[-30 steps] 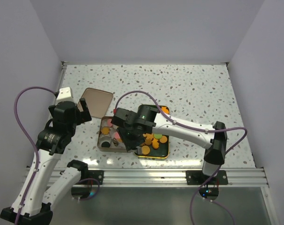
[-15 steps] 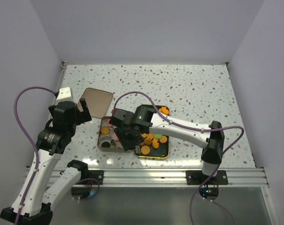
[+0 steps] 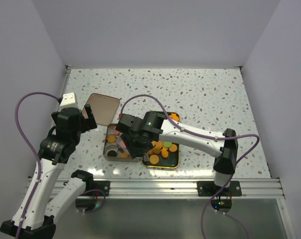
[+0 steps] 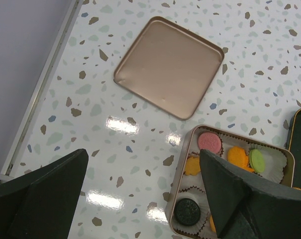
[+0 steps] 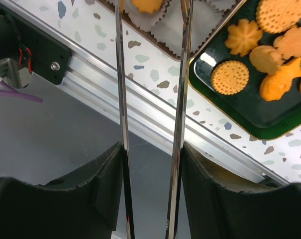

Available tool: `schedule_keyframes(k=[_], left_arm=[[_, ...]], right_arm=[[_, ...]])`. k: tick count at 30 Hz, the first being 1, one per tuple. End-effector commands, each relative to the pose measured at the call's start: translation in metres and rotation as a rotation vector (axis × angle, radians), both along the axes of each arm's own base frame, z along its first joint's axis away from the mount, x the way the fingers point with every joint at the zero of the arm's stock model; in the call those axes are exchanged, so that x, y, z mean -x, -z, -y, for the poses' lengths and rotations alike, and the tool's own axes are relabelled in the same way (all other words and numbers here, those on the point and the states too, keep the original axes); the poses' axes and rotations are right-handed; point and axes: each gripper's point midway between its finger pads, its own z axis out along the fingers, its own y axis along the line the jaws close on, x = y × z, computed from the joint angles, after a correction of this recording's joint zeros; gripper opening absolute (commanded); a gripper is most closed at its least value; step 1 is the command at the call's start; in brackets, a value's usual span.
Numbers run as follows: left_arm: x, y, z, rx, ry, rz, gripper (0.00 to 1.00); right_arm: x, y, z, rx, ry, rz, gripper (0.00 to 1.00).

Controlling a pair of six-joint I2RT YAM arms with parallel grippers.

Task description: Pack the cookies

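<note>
The cookies lie in two places: orange rounds and flower shapes on the dark tray (image 5: 250,107), such as the ridged round (image 5: 230,77), and pink (image 4: 210,142), green (image 4: 257,160), orange and dark brown (image 4: 186,211) ones in paper cups in the tin (image 4: 187,164). My right gripper (image 5: 152,149) is shut on metal tongs (image 5: 121,74), whose blades stand apart over the tin's near cups. An orange cookie (image 5: 146,5) lies in a cup between the blades. My left gripper (image 4: 143,164) hangs open and holds nothing, above bare table left of the tin.
The tin's copper lid (image 4: 169,65) lies upside down behind the tin at the back left. An aluminium rail (image 5: 140,94) runs along the table's near edge, just below tin and tray. White walls enclose the table on three sides.
My right arm has shifted slightly left over the tin, and the tongs' blades have spread wider apart. The left arm has not moved.
</note>
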Motion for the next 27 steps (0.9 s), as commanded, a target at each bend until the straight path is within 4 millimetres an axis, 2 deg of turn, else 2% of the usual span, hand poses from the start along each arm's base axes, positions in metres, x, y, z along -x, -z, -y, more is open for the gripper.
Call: schedule_keyframes(k=[1,6,12,19,22,27], left_arm=[[-0.006,-0.007,0.001,-0.006,0.002,0.042,1.00],[-0.007,-0.007,0.001,-0.007,0.004,0.040,1.00],[-0.008,-0.005,0.002,-0.008,0.011,0.037,1.00],[-0.008,-0.006,0.003,-0.009,0.018,0.036,1.00],[-0.008,-0.005,0.004,-0.007,0.022,0.037,1.00],[-0.009,-0.006,0.005,-0.008,0.026,0.036,1.00]], right_arm=[[-0.015,-0.054,0.011,-0.088,0.046,0.118,0.50],[-0.026,-0.066,0.039,-0.061,0.092,0.152,0.50],[-0.027,-0.065,0.083,0.009,0.146,0.177,0.50],[-0.013,-0.036,0.136,0.136,0.208,0.161,0.49],[-0.007,-0.024,0.147,0.165,0.227,0.138,0.49],[0.000,-0.011,0.152,0.167,0.240,0.113,0.49]])
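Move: The right hand is just above the orange star cookie it has set in the box; the knobbed orange cookie in the dark tray lies about 15 cm to its right, level with it fore and aft and 2 cm lower. Around that cookie, the round cookie is 11 cm right and 3 back of the hand, the flower cookie 10 right and 1 ahead, the leaf cookie 14 right and 2 ahead. From the left hand it lies some 28 cm right, 12 back and 8 lower. The right hand leaves the star cookie and arcs about 13 cm to the right, first rising some 5.5 cm and swinging 3 cm forward to clear the walls of box and tray, then drawing back and sinking again over the tray towards the knobbed orange cookie. On the way the wrist turns about 10 degrees clockwise and leans a little, the fingers staying half open, and it ends low above the cookies and still going down, with no grip on any of them yet. ##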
